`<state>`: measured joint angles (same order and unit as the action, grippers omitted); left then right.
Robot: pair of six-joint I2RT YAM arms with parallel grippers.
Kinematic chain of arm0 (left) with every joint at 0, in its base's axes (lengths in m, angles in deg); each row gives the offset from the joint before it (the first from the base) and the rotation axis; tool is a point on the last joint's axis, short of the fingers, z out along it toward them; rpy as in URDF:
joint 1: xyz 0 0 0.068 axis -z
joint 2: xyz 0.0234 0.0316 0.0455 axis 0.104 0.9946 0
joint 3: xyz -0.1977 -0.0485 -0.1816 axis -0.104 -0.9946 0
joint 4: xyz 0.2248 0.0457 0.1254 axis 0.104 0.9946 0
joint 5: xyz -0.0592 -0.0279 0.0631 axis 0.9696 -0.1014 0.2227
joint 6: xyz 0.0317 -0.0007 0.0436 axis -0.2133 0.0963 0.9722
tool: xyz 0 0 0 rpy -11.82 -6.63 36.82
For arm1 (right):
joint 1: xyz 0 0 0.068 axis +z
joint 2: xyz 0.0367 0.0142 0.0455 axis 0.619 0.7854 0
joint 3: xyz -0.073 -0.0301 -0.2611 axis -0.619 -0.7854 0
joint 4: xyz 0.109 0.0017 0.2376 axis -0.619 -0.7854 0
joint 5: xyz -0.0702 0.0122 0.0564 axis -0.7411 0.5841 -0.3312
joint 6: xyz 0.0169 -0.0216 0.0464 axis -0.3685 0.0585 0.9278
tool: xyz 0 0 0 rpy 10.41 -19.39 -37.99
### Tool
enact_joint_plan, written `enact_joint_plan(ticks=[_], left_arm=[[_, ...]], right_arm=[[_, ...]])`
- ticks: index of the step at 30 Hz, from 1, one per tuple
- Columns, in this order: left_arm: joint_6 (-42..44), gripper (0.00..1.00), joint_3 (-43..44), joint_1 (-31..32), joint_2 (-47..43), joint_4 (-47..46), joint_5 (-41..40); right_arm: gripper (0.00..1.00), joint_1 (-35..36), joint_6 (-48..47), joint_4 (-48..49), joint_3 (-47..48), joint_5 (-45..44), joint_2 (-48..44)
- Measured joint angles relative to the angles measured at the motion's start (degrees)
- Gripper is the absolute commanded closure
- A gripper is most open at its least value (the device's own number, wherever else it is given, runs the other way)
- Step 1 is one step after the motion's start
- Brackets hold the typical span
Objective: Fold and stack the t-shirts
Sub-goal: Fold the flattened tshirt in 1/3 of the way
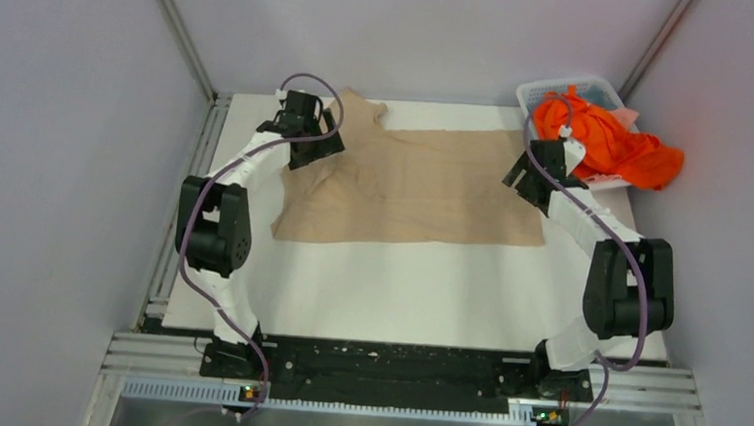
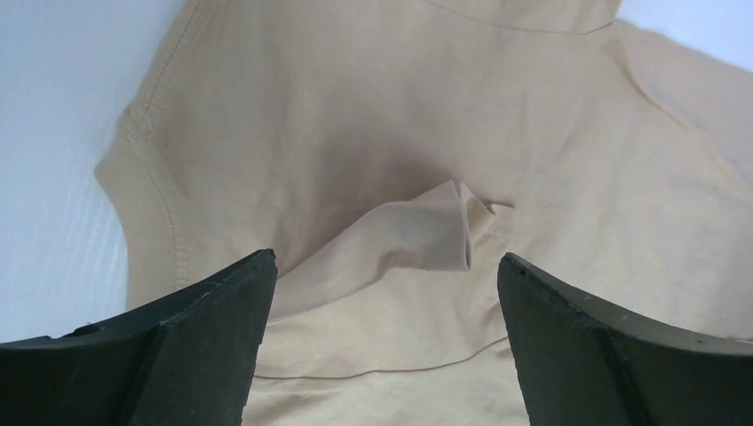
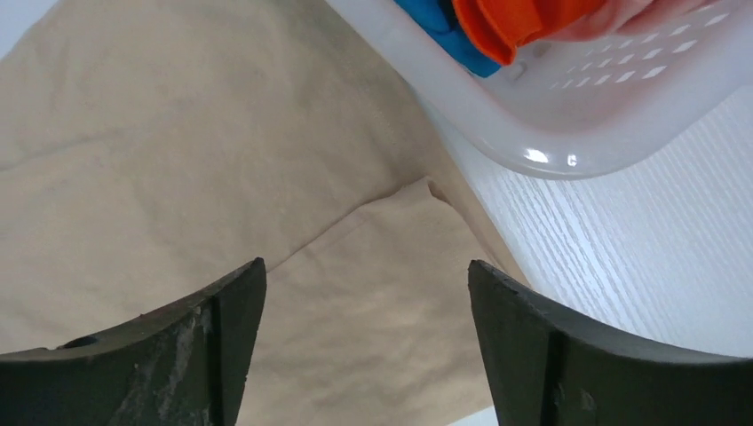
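A beige t-shirt lies spread on the white table, folded lengthwise, its sleeve at the far left. My left gripper hovers open over the shirt's left end; in its wrist view a small folded flap lies between the open fingers. My right gripper hovers open over the shirt's right end, near its corner. Orange t-shirts fill a white basket at the far right, also in the right wrist view.
Grey walls enclose the table on three sides. A metal rail runs along the left edge. The arm bases stand on a black plate at the near edge. The basket stands close to my right gripper.
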<state>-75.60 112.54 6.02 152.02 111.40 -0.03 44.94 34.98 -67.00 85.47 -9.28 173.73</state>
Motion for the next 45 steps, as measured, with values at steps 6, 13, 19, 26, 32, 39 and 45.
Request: enact_joint_plan(ticks=[6,13,19,26,32,39,45], left_arm=[[-0.7,0.01,-3.78,0.0,-4.44,-0.94,5.42],[-2.08,0.01,-13.42,2.95,-8.17,-3.78,12.83],[-1.22,0.01,-10.8,4.26,-3.26,-2.49,10.49],[2.58,0.01,10.23,1.46,13.33,0.85,-0.66],[5.88,0.01,31.58,-2.8,25.05,3.67,-3.52],[6.14,0.01,21.29,-3.54,16.31,0.48,1.36],[4.31,0.01,-0.57,3.87,0.59,-3.32,5.42]], right_arm=[[0.05,3.65,-3.72,-0.04,-3.39,0.39,-8.15],[0.05,13.75,-7.67,5.38,-7.85,9.01,-10.84],[0.07,17.2,-9.66,5.75,-5.6,12.66,0.2],[0.07,17.42,-9.66,5.75,-5.51,13.09,2.23],[0.07,17.42,-9.73,5.86,-5.68,12.66,2.05],[0.07,17.42,-10.69,6.73,-6.84,13.75,0.94],[0.07,17.53,-11.23,7.89,-6.62,14.73,1.86]])
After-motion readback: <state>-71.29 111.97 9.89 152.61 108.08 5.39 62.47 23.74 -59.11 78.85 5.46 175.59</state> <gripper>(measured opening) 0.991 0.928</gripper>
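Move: The t-shirt's bunched flap lies roughly 4 cm to the left hand's right, level with it and some 8 cm below; the far sleeve is about 16 cm ahead of that hand and 6 cm to its right. For the right hand, the shirt's folded near edge is about 12 cm back, 14 cm left and 8 cm below. The basket's middle stands about 14 cm ahead of the right hand, 13 cm to its right and slightly lower. Over the folded t-shirt the right hand, opening the rest of the way, arcs up and about 15 cm left, then back and down towards the near edge, turning some 35 degrees counter-clockwise, and hovers low there. The left hand, still wide open, draws back and right, sweeps low and forward some 19 cm with a drift left, then rises and returns back and right. ##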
